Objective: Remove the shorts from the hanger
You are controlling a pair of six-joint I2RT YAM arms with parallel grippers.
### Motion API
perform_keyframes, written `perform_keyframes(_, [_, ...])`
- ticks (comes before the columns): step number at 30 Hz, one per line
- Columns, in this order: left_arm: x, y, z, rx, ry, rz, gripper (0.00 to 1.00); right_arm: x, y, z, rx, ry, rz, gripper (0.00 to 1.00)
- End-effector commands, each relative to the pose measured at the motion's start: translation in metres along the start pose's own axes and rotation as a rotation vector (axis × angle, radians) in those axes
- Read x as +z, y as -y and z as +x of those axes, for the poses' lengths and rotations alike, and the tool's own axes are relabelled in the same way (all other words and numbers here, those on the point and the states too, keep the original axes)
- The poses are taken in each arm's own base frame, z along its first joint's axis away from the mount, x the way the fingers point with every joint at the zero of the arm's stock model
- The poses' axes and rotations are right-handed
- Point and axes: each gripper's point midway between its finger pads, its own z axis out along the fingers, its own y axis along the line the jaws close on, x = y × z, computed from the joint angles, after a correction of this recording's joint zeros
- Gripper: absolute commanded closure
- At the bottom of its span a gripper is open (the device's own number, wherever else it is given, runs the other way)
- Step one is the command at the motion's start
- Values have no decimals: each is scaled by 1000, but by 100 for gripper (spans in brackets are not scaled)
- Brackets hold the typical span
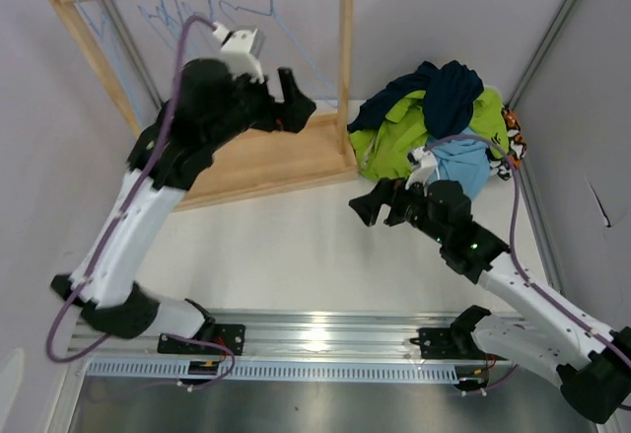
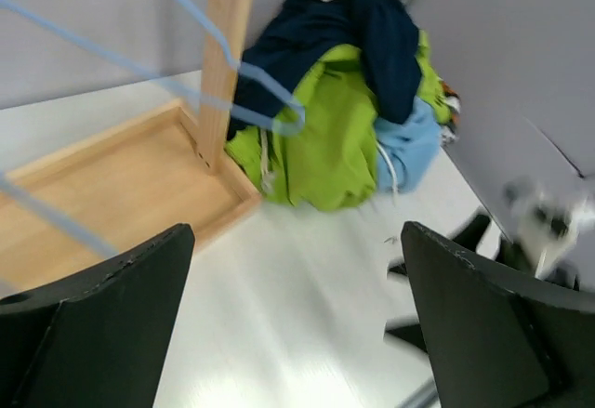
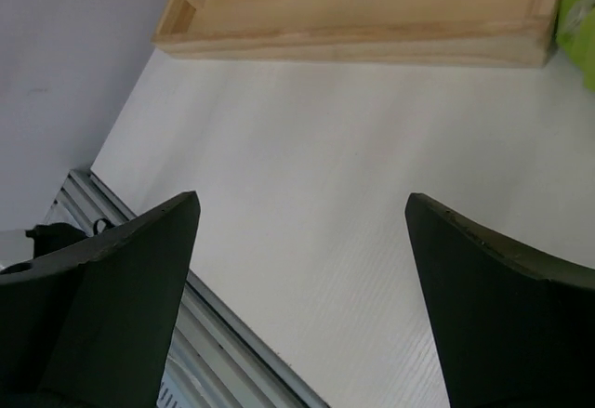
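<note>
The shorts lie in a heap at the table's back right: dark navy [image 1: 449, 93] on top, lime green [image 1: 394, 142] under it, light blue [image 1: 461, 165] at the front, and a patterned edge [image 1: 513, 137] by the wall. Several bare blue wire hangers [image 1: 187, 9] hang on the wooden rack's rail. My left gripper [image 1: 299, 108] is raised beside the rack's right post, open with nothing between its fingers [image 2: 297, 241]. A hanger's lower wire [image 2: 270, 101] crosses in front of it, with the lime green shorts [image 2: 325, 138] beyond. My right gripper [image 1: 363, 206] hovers open over bare table [image 3: 302, 202], just in front of the heap's left end.
The wooden rack has a tray-like base [image 1: 256, 162] and an upright post [image 1: 346, 58] close to the heap. Grey walls close in on the left, back and right. A metal rail [image 1: 315, 339] carrying the arm bases runs along the near edge.
</note>
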Motion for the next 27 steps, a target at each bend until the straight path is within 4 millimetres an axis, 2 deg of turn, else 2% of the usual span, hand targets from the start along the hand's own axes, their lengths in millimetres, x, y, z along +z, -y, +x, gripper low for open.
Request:
perform_keyframes(1, [-77, 8, -9, 21, 111, 48, 1, -39, -19, -53, -30, 67, 55, 0])
perform_keyframes(2, [-73, 0, 28, 36, 42, 43, 1, -53, -38, -78, -36, 117, 17, 1])
perform_keyframes(3, [-114, 0, 16, 48, 134, 71, 1, -65, -39, -85, -35, 127, 40, 1])
perform_keyframes(4, [-129, -3, 14, 48, 187, 74, 1, -82, -49, -98, -37, 164, 13, 0])
perform_keyframes(5, [-126, -18, 46, 50, 140, 31, 1, -100, -66, -120, -48, 215, -30, 1])
perform_keyframes(6, [-159, -30, 38, 28, 227, -8, 1, -113, -72, -125, -54, 221, -46, 0])
perform_keyframes(9, [-184, -57, 60, -1, 241, -99, 1, -159, -95, -148, -90, 298, -125, 0])
perform_keyframes(10, [-203, -62, 63, -14, 269, -107, 1, -174, -98, -152, -96, 325, -138, 1])
perform_keyframes(12, [-216, -72, 71, -35, 278, -141, 1, -193, -104, -158, -103, 343, -154, 1])
perform_keyframes(13, [-228, -79, 76, -41, 291, -158, 1, -199, -105, -157, -106, 345, -161, 1])
perform_keyframes(16, [-242, -87, 84, -50, 306, -179, 1, -215, -105, -154, -101, 352, -166, 1])
perform_keyframes(21, [-248, -93, 94, -43, 296, -194, 1, -220, -96, -144, -76, 334, -139, 1])
perform_keyframes(27, [-254, -98, 93, -40, 308, -215, 1, -217, -89, -143, -70, 337, -104, 1])
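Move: Both my hands are empty. The navy shorts, on top of the heap, lie some 23 cm ahead of my left hand, 30 cm to its right and 33 cm below; the rightmost hanger is about 19 cm ahead and nearly level, 2 cm to the left. From my right hand the navy shorts are about 32 cm ahead, 18 cm right and 11 cm lower, with the green shorts 22 cm ahead, 10 cm right and 17 cm lower. With the last hanger already free of my fingers, I pull my left hand away from the rack, some 20 cm back and as far left, sinking a little late on and turning counter-clockwise. My right hand climbs about 26 cm while drawing back and right, away from the heap, fingers tipping up, then settles some 4 cm lower. Both grippers stay wide open, touching nothing. ##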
